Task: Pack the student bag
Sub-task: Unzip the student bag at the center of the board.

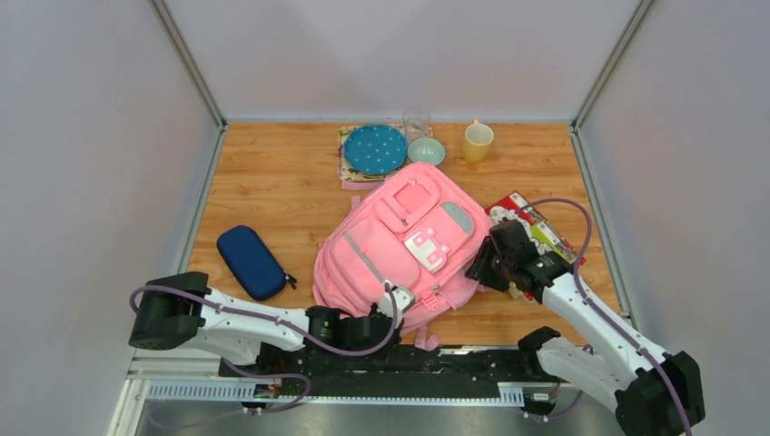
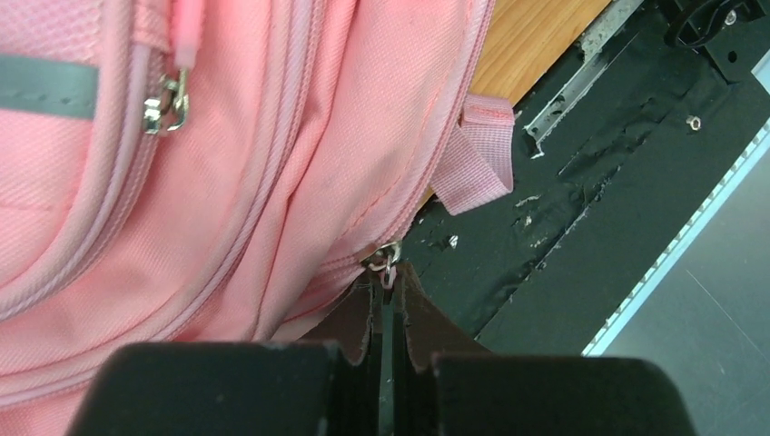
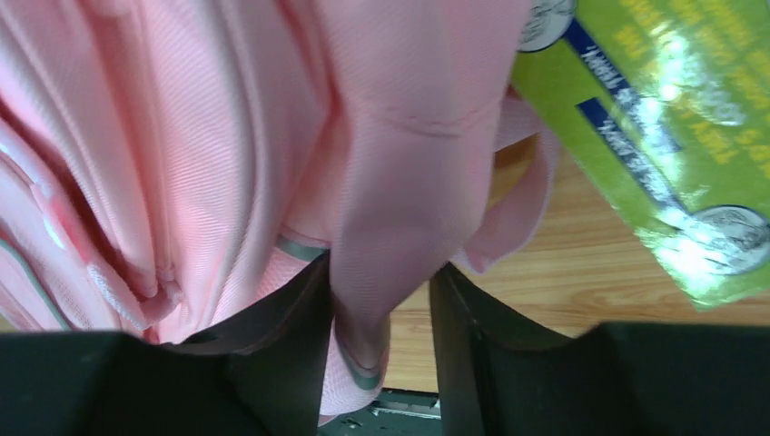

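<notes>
The pink student bag (image 1: pixel 399 245) lies flat in the middle of the wooden table, front pockets up. At its near edge, my left gripper (image 1: pixel 390 304) is shut on a small metal zip pull (image 2: pixel 389 263), which is pinched between the fingertips (image 2: pixel 368 313). My right gripper (image 1: pixel 481 263) is at the bag's right side with its jaws parted. A loose fold of the bag's pink fabric (image 3: pixel 399 182) hangs between them. The fold rests against the left finger (image 3: pixel 291 318) and stands clear of the other.
A navy zip pouch (image 1: pixel 251 262) lies left of the bag. A colourful booklet (image 1: pixel 536 232) with a green cover (image 3: pixel 654 118) lies under my right arm. Behind the bag are a blue plate (image 1: pixel 375 149), bowl (image 1: pixel 426 151), glass (image 1: pixel 416 123) and yellow mug (image 1: pixel 478 142). A black rail (image 1: pixel 409 363) runs along the near edge.
</notes>
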`<action>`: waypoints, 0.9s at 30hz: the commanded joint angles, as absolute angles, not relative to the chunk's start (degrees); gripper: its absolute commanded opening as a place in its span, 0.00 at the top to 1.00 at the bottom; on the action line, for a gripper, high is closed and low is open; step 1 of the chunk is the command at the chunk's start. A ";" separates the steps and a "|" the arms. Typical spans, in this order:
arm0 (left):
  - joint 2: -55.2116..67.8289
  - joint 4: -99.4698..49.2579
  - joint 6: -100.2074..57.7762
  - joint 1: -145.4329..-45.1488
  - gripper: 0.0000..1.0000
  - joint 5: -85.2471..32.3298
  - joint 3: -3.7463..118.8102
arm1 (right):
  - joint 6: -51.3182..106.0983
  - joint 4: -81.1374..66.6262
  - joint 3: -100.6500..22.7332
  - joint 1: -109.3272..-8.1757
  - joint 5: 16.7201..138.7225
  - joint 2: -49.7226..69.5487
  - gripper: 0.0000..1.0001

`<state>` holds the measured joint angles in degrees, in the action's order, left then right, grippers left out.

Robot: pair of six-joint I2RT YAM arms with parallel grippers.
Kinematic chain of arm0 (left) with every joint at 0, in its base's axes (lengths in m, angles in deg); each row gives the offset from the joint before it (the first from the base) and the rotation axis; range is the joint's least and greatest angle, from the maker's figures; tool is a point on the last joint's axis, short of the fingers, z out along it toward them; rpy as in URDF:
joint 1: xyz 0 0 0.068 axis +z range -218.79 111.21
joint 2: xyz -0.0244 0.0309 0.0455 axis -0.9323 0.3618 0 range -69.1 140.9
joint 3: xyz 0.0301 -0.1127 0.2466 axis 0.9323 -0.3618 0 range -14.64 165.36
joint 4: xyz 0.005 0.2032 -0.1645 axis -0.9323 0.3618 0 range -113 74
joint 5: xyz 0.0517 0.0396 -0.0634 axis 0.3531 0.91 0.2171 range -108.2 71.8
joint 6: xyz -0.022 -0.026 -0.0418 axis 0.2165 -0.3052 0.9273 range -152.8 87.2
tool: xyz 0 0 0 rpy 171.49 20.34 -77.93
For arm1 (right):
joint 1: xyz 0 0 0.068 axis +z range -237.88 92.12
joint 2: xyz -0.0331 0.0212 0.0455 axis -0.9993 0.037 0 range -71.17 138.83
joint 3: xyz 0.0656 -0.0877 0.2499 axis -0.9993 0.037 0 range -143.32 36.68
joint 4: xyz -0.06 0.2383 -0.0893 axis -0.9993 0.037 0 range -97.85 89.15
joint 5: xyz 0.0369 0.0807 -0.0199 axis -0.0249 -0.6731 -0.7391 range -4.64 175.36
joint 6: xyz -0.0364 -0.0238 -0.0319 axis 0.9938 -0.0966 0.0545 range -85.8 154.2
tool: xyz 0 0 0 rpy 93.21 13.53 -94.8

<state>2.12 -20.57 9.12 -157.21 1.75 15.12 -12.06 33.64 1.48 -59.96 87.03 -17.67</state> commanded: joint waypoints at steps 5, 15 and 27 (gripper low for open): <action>6.49 -21.06 8.78 -158.44 1.00 1.49 21.75 | -17.36 44.96 4.76 -61.86 82.76 -42.89 0.27; 5.78 -25.02 4.74 -158.44 1.00 -1.76 23.15 | -31.27 44.81 12.85 -60.11 67.61 -61.33 0.20; 7.89 -23.53 2.10 -157.74 1.00 -1.85 26.67 | -42.51 28.21 12.15 -34.49 85.08 -45.43 0.21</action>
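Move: The zipper pull is already pinched in the left fingertips, with a pink strap loop about 3 cm back and 4 cm to that hand's right. From the right hand, whose fingers are partly open around the bag's side, the zipper pull lies about 9 cm back, 13 cm to the left and 2 cm lower. The green booklet lies some 5 cm ahead, 13 cm to the right and 5 cm below the right hand. Right releases the bag, arcing back about 9 cm towards the zipper pull, which left draws 4 cm right. ##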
